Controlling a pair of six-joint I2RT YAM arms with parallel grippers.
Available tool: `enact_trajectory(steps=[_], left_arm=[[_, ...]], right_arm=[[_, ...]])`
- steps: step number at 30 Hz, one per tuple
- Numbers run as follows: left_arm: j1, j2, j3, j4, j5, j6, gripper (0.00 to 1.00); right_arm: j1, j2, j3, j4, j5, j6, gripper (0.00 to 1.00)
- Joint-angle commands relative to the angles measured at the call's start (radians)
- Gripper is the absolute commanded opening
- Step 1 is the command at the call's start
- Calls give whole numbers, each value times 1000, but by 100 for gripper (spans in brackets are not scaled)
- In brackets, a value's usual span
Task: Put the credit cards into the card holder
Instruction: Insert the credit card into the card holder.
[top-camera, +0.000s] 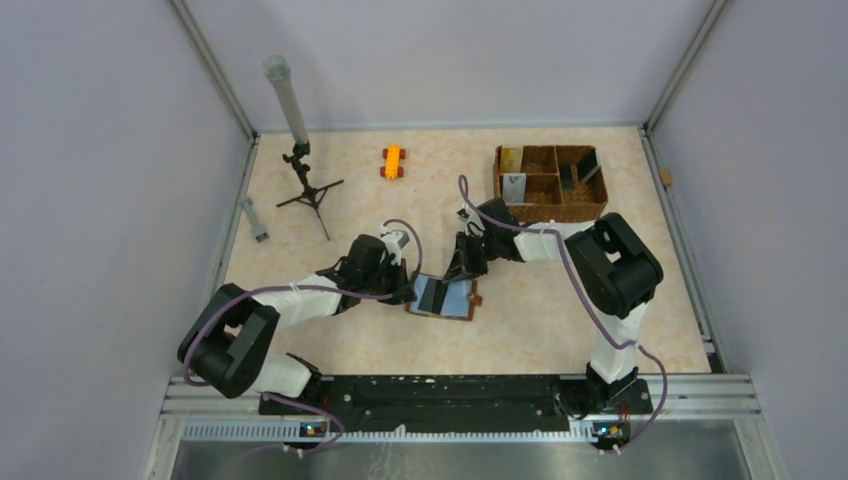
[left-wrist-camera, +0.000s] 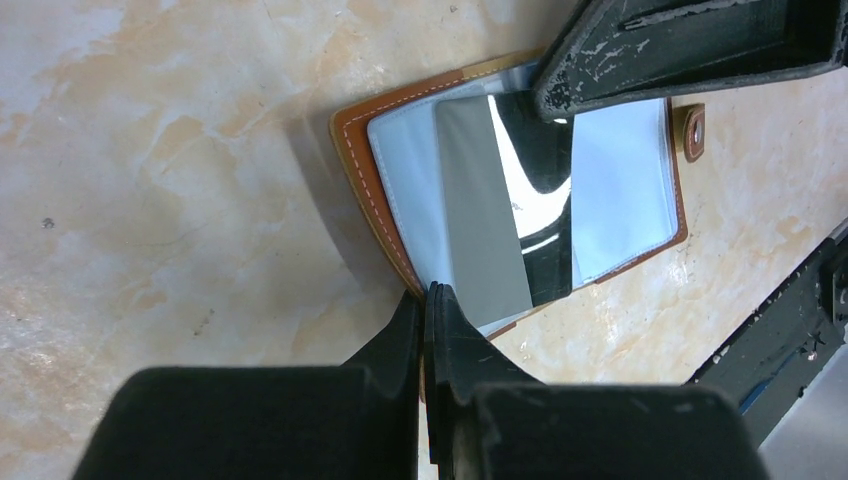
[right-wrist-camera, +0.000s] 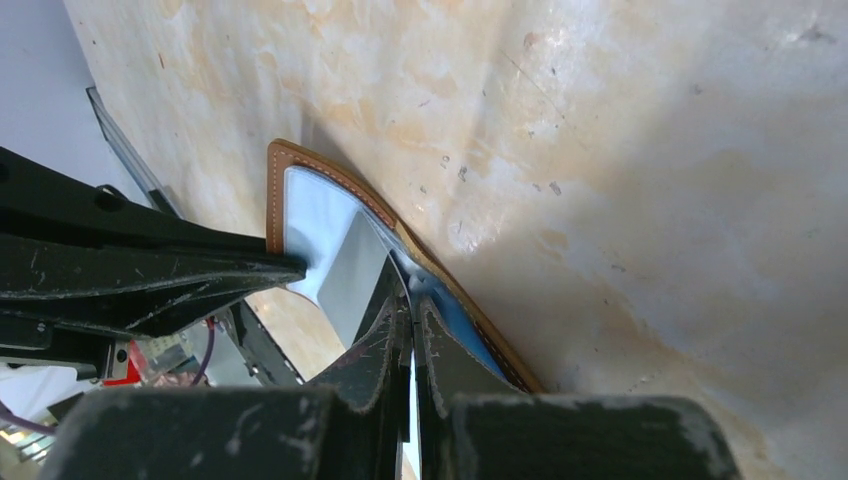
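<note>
The brown leather card holder (top-camera: 458, 300) lies open mid-table, its pale blue pockets facing up. My left gripper (top-camera: 408, 292) is shut on the holder's left edge; the left wrist view shows its fingers (left-wrist-camera: 428, 292) pinching the brown rim (left-wrist-camera: 355, 140). A thin credit card (left-wrist-camera: 480, 220), grey and glossy black, stands tilted in the open holder. My right gripper (right-wrist-camera: 412, 300) is shut on that card's edge (right-wrist-camera: 350, 275), right above the holder (right-wrist-camera: 275, 180). More credit cards, gold (top-camera: 510, 158), silver (top-camera: 515, 185) and black (top-camera: 567, 176), sit in the woven basket.
A brown woven compartmented basket (top-camera: 600, 205) stands at the back right. An orange toy (top-camera: 392, 161) lies at the back middle. A black tripod with a grey tube (top-camera: 305, 190) and a loose grey piece (top-camera: 255, 220) are at the back left. Walls close in three sides.
</note>
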Motion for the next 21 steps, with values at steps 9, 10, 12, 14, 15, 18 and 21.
enact_trajectory(steps=[9,10,12,14,15,18,21], left_arm=[[-8,60,10,64,5,-115,0],[-8,64,4,75,10,-128,0],[-8,79,-1,92,20,-157,0],[-8,88,-6,99,18,-173,0],[-8,89,-7,102,16,-178,0],[-8,92,-10,102,3,-194,0],[-8,91,-12,103,-9,-217,0]], right_arm=[[20,-24,25,-71,201,-71,14],[21,-43,28,-84,216,-80,17],[20,-81,37,-115,239,-92,27],[21,-119,43,-137,267,-99,34],[21,-139,46,-146,279,-103,37],[21,-194,53,-172,311,-109,42],[29,-242,55,-204,351,-106,44]])
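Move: The credit card is tucked in the open holder, its far right corner between the right fingertips: its middle lies about 4 cm back from them, 2 cm to the left and just below. The holder's middle is some 4 cm back and level sideways, its snap tab 4 cm back and 7 cm right. From the left hand, pinching the holder's left edge, the card's middle is about 5 cm right and 1 cm ahead, the holder's middle 8 cm right and 1 cm ahead. Let go of the card's corner with the right gripper, opening to not quite half, and back it off to the right, forward and up, some 4 cm in all, easing the tilt of the fingers. Keep the left pinch on the holder's edge and draw it about 1.5 cm right and a little forward, turning slightly counter-clockwise. ##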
